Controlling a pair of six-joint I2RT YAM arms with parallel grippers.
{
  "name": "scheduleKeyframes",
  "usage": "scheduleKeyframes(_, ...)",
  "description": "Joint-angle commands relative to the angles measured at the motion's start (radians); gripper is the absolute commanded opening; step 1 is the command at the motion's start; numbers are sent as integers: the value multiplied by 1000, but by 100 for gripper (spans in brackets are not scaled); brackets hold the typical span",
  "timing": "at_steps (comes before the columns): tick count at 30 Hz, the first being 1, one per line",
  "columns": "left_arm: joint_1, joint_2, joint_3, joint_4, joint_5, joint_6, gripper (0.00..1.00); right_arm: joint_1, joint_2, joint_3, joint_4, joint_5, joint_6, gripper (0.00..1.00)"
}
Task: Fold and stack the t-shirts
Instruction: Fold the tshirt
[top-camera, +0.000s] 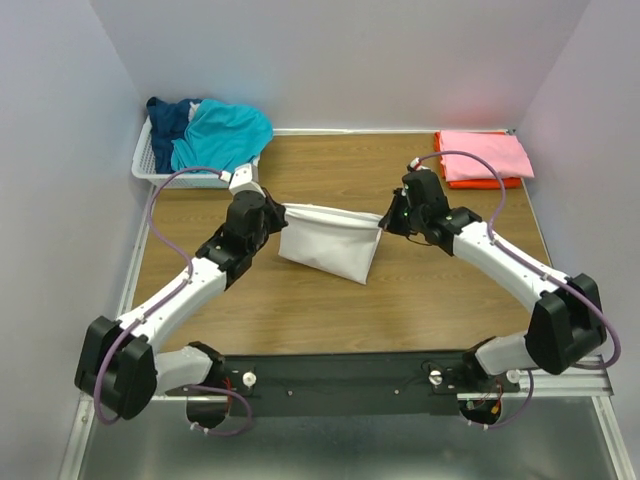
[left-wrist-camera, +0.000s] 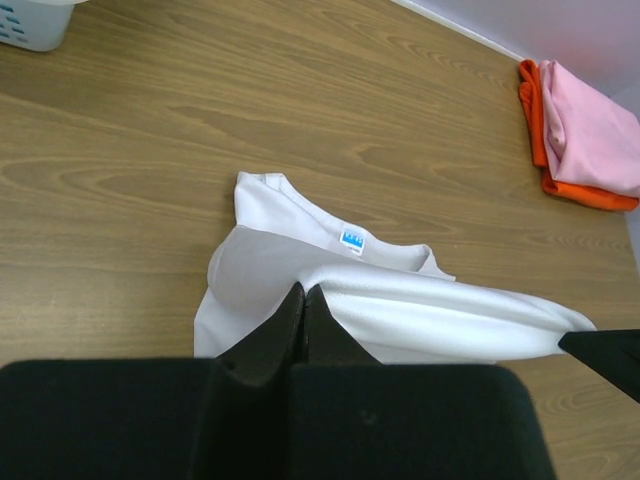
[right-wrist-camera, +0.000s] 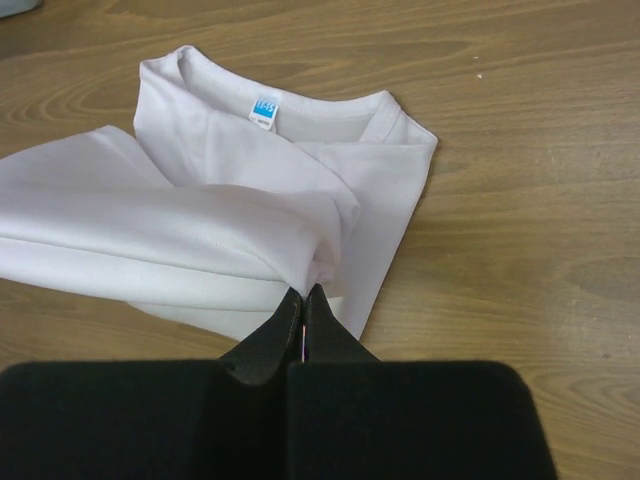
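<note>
A white t-shirt (top-camera: 330, 245) with a small blue neck label (left-wrist-camera: 352, 239) is stretched between my two grippers above the table's middle, its lower part draped on the wood. My left gripper (top-camera: 278, 213) is shut on its left edge (left-wrist-camera: 300, 290). My right gripper (top-camera: 385, 220) is shut on its right edge (right-wrist-camera: 305, 292). The label also shows in the right wrist view (right-wrist-camera: 264, 110). A pink t-shirt (top-camera: 483, 155) lies folded on an orange one (top-camera: 480, 182) at the back right. A teal t-shirt (top-camera: 222, 135) and a navy one (top-camera: 170, 118) lie crumpled in the basket.
A white slatted basket (top-camera: 150, 170) stands at the back left corner. The wooden table (top-camera: 300, 310) is walled on three sides. The arm bases sit on a black rail (top-camera: 340, 380) at the near edge.
</note>
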Motion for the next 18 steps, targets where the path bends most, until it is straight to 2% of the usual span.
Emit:
scheduleKeyframes(1,51,75,50,60,-6,45,0,-44,55,22,-3,4,-31,1)
scheduleKeyframes(18,94,448,259,175,149,114,0,-119,167,56,35,-22,-46,1)
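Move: The white t-shirt's collar, lying beneath and beyond the held edge, is about 11 cm ahead and 12 cm to the right of the left hand, some 18 cm below. From the right hand it lies roughly 12 cm ahead, 11 cm left and 13 cm below. The laundry basket stands about 30 cm ahead and 29 cm left of the left hand; the folded pile is 30 cm ahead and 29 cm right of the right hand. The t-shirt's raised edge, still pinched at its two ends and stretched between the shut grippers, is carried forward and down over the shirt towards the collar. The left hand leads, going about 7.5 cm forward, sinking and drifting some 3 cm right; the right goes only 3 cm forward, with about as much downward and a little to its right. ##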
